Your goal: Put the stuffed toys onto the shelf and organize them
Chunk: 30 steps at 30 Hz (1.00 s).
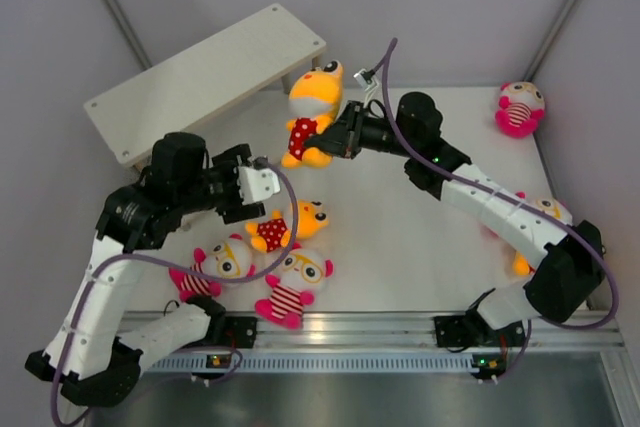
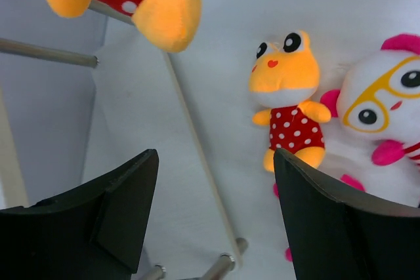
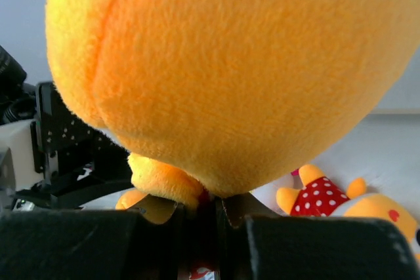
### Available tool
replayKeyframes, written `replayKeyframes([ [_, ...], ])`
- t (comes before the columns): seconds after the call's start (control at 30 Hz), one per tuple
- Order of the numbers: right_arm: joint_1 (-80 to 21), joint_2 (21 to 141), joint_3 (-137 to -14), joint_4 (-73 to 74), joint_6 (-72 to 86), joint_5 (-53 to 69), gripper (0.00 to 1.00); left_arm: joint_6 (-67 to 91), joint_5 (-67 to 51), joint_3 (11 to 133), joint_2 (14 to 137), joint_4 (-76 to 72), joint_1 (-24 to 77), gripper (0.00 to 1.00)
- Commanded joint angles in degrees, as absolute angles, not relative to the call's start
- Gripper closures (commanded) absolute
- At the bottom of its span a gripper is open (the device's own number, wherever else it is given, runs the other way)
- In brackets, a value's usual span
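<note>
My right gripper [image 1: 338, 135] is shut on an orange-yellow stuffed toy [image 1: 312, 112] in a red dotted shirt and holds it in the air just off the shelf's right end. In the right wrist view that toy [image 3: 230, 63] fills the frame, pinched between the jaws [image 3: 213, 211]. The cream shelf [image 1: 210, 77] stands at the back left. My left gripper [image 1: 262, 187] hangs open and empty above the table, its fingers [image 2: 125, 208] wide apart. A second orange toy [image 1: 290, 227] lies below it, also seen in the left wrist view [image 2: 289, 96].
Two white-faced toys with glasses [image 1: 215, 265] [image 1: 292, 285] lie near the front edge. Another [image 1: 520, 107] sits at the back right by the wall. Two more toys are partly hidden under my right arm. A shelf leg [image 2: 49, 52] shows beside my left fingers.
</note>
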State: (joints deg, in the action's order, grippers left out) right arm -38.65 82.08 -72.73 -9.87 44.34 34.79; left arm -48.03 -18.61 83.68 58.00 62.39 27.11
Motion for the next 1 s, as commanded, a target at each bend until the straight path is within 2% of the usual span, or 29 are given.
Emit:
replayKeyframes([
  [0.0, -41.5, 82.5, -73.6, -19.0, 50.4, 37.2, 1.0, -65.0, -21.5, 81.0, 50.6, 62.3, 27.4, 0.23],
  [0.3, -46.7, 87.3, -78.3, -20.5, 52.6, 36.2, 1.0, -63.7, -24.9, 83.0, 50.8, 60.4, 27.4, 0.22],
  [0.5, -47.5, 88.8, -78.6, -24.5, 55.7, 35.9, 1.0, -63.7, -26.2, 81.8, 50.9, 60.4, 27.5, 0.27],
  [0.77, -49.3, 91.2, -80.6, -25.4, 57.0, 36.4, 1.0, -62.5, -25.3, 82.3, 51.4, 56.5, 27.5, 0.44],
  [0.87, -49.9, 91.8, -81.2, -24.8, 57.0, 36.6, 1.0, -62.3, -25.2, 83.1, 51.4, 56.2, 27.4, 0.62],
  [0.9, -50.2, 92.2, -81.2, -24.9, 57.3, 37.0, 1.0, -61.9, -24.8, 83.1, 51.6, 56.1, 27.5, 0.84],
  [0.93, -50.1, 92.3, -81.0, -25.8, 57.7, 37.2, 1.0, -62.0, -24.2, 83.0, 51.6, 56.0, 27.4, 0.96],
  [0.97, -50.2, 92.3, -80.9, -26.3, 58.0, 37.3, 1.0, -61.9, -23.5, 82.7, 51.5, 55.5, 27.4, 1.0],
])
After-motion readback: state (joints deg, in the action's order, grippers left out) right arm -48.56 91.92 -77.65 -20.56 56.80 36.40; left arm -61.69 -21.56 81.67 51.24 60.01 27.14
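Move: The polka-dot frog toy, held upright by its body in the right fingers, has its middle about 7 cm right of the open left hand, 5 cm ahead and 8 cm above. From the right hand, the left fingers wait some 9 cm to the left, 4 cm back and 4 cm lower. On the table, the second frog lies about 2 cm right of the left hand, roughly 1 cm ahead, 29 cm down; the near panda 4 cm right, 12 cm back, 29 cm down. The left fingers shut on the toy's foot and pinch it near the end, while the right hand keeps its grip on the body. To bring the toy there, the right hand swings left about 8 cm and back 5 cm, turning slightly counter-clockwise; the left hand first draws back and up some 3 cm, tipping its fingers upward, then nearly holds its place and closes. ##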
